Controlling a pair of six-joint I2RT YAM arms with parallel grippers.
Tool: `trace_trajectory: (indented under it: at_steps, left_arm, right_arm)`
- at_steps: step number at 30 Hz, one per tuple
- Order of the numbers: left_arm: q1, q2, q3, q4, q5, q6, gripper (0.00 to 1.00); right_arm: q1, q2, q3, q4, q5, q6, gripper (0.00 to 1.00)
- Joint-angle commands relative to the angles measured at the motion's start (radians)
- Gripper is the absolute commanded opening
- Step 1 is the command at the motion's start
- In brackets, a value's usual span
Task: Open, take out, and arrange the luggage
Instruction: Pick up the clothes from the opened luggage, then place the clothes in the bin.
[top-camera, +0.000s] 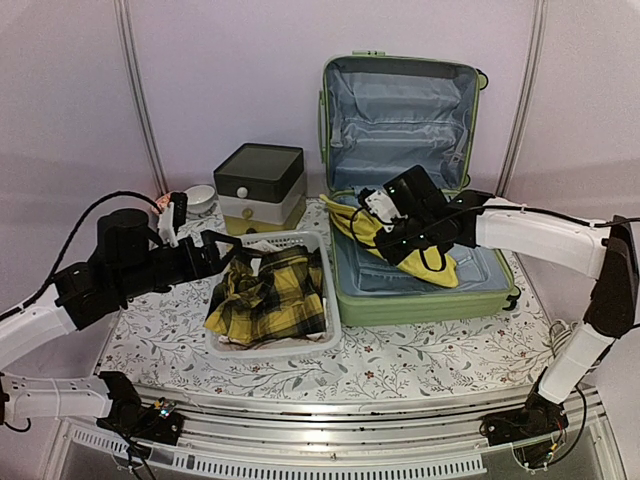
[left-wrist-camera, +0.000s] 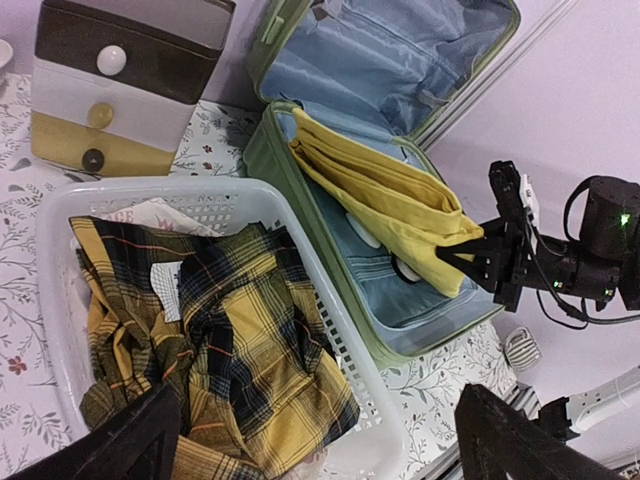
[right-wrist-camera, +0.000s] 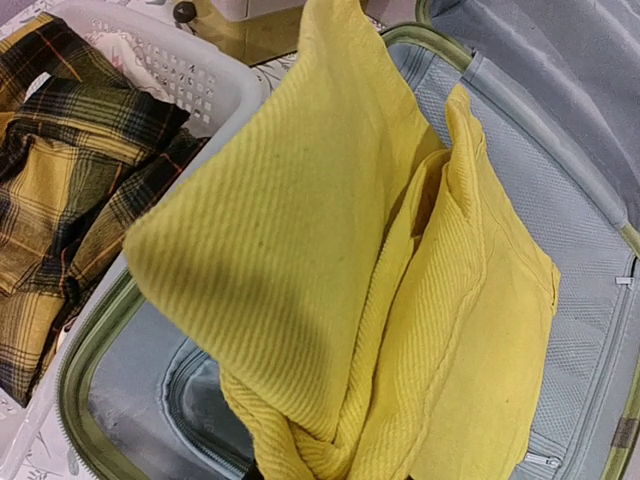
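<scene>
The luggage (top-camera: 420, 305) lies open on the table, its light-green lid upright and the pale blue lining showing. A yellow knitted garment (top-camera: 350, 222) lies across its lower half. My right gripper (top-camera: 400, 245) is shut on that garment's near end, and the cloth (right-wrist-camera: 330, 250) bunches up at the jaws and hides the fingers in the right wrist view. My left gripper (left-wrist-camera: 320, 450) stands wide open, with nothing between its fingers, over the left side of the white mesh basket (left-wrist-camera: 50, 260). A yellow-and-black plaid shirt (left-wrist-camera: 230, 340) lies crumpled in the basket.
The basket (top-camera: 275, 350) sits against the luggage's left wall. A white-and-yellow drawer box (top-camera: 260, 183) with a dark lid stands behind it, with a small white bowl (top-camera: 200, 197) to its left. A floral cloth covers the table, and purple walls close in the back.
</scene>
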Motion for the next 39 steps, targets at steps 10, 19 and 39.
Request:
trace_trajectory:
  at_steps: [10, 19, 39]
  left_arm:
    - [0.045, 0.048, -0.042, 0.088, 0.152, -0.093, 0.98]
    - [0.088, 0.044, -0.059, 0.011, 0.119, -0.137, 0.98]
    - [0.150, 0.251, -0.118, -0.056, 0.243, -0.073, 0.34]
  right_arm:
    - [0.086, 0.019, 0.219, -0.071, -0.181, 0.073, 0.03]
    - [0.187, 0.112, 0.338, -0.111, -0.134, 0.098, 0.03]
    - [0.286, 0.207, 0.432, -0.010, -0.131, 0.244, 0.04]
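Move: The plaid shirt lies in the white basket about 7 cm to the right of the open left hand, nearly level with it and some 15 cm below; the drawer stack stands roughly 28 cm ahead and 4 cm right. From the right hand, which already holds the yellow garment, the basket's middle is about 23 cm left, level fore and aft and some 15 cm down, with the open luggage's tray about 9 cm right, 6 cm ahead and 12 cm below. The right hand keeps its shut grip on the yellow garment and carries it about 13 cm left and 7 cm back, ending slightly higher, out of the luggage towards the basket. Meanwhile the left hand, wide open, eases down and then drops more quickly, some 12 cm in all, tipping its fingers about 20 degrees further down onto the near-left part of the plaid shirt, where they close to roughly a third open and pinch a fold. ##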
